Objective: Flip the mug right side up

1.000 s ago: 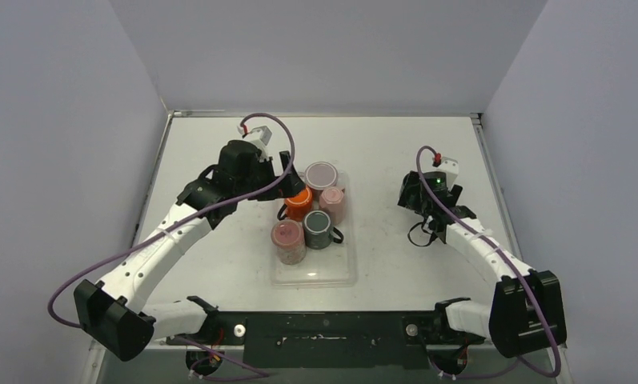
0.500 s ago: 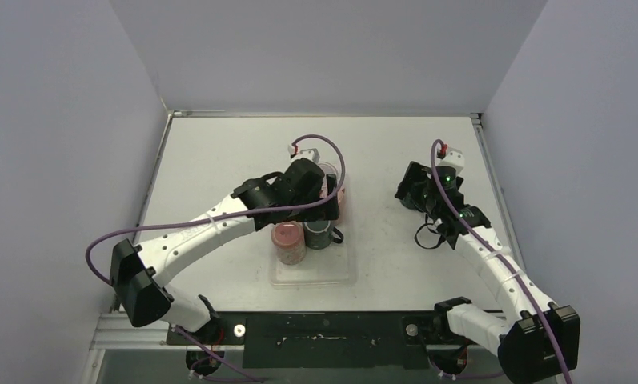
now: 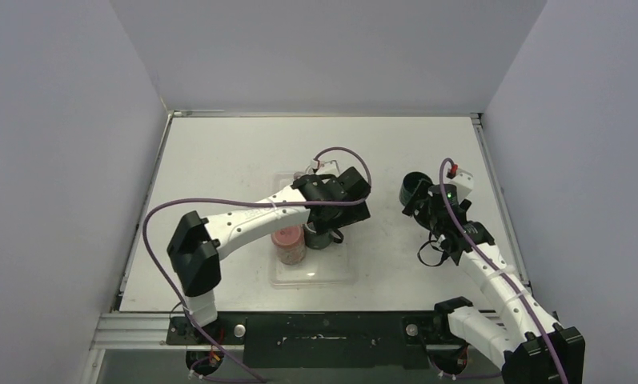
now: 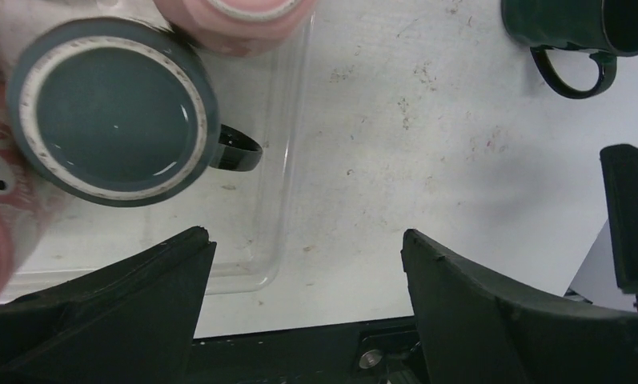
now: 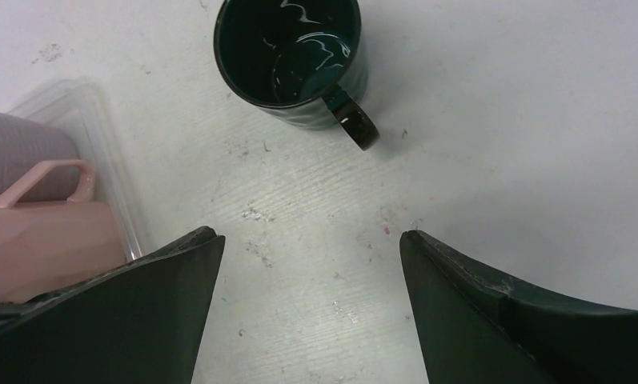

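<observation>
A dark green mug [image 5: 291,60] stands right side up on the bare table, mouth up, handle toward my right gripper [image 5: 307,236]. That gripper hangs open just short of the mug, with only table between its fingers. From above, the green mug [image 3: 414,186] sits just beyond the right gripper [image 3: 429,212]. My left gripper [image 4: 307,240] is open and holds nothing, over the right edge of the clear tray [image 4: 287,160]. A grey-blue mug [image 4: 111,112] stands upside down in that tray, base up, to the gripper's left.
Pink mugs [image 5: 35,216] fill the tray's far part, and a speckled pink mug [image 3: 287,242] stands at its left. The left arm [image 3: 243,220] stretches across the tray. The black base rail [image 3: 323,328] runs along the near table edge.
My left arm has swung right, across the tray to its right edge. My right gripper has drawn back, uncovering the green mug upright on the table.
</observation>
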Robot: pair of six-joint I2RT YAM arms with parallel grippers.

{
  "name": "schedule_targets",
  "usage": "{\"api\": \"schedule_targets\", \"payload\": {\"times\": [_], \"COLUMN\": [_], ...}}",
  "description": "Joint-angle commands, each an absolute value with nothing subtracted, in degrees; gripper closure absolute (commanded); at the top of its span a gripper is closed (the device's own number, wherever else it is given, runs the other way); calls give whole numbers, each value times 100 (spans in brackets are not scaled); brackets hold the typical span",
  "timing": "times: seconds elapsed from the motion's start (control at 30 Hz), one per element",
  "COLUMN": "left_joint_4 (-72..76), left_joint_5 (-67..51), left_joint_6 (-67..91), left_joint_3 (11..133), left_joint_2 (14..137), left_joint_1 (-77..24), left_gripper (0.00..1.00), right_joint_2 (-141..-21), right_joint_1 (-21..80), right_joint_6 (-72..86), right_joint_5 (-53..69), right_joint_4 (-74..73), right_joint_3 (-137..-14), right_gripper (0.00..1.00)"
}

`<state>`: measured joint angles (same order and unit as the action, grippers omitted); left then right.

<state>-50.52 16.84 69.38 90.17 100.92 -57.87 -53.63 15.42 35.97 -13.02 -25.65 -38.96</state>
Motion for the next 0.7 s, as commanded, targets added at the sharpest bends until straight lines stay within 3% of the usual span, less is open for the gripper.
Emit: {"api": "schedule_targets", "payload": {"times": [0.0,0.13,0.4,0.67], "left_joint_4": [-5817,-5932,-5998,-6146], "left_joint_5": [2040,2028,2021,2130], "left_joint_6": [7897,8329,8614,8937], "left_joint_3": [9691,9537,9676,9585], "left_joint_2": [10463,10686,11105,11386], "left_joint_1": [-5940,-5928,-5794,-5692], "left_gripper": [14,17,35,38], "right_joint_2": [-5162,-5037,-4878,-4900], "right_joint_1": [1520,1511,1487,1477], "right_joint_6": [3852,3880,3844,3806], "right_joint_5": [-1673,-1790,-1924,-1840], "right_joint_4": [-2781,-2839,-2901,-2851], "right_joint_3": [-3839,-3740,-3628,-3598], "right_gripper": [17,17,18,18]}}
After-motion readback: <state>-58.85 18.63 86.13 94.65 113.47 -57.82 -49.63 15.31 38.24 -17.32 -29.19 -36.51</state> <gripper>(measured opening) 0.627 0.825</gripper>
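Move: The upside-down grey mug lies about 6 cm to the left of the left hand, 2 cm ahead and some 10 cm below, its handle pointing right. One pink mug stands 8 cm farther out than the grey one and 4 cm to its right; another is 8 cm to its left and 4 cm nearer. From the right hand the grey mug is roughly 33 cm left, 3 cm back and 8 cm lower. Left hand sinks about 7 cm towards the grey mug's handle, turning counter-clockwise and partly closing; right eases back. ##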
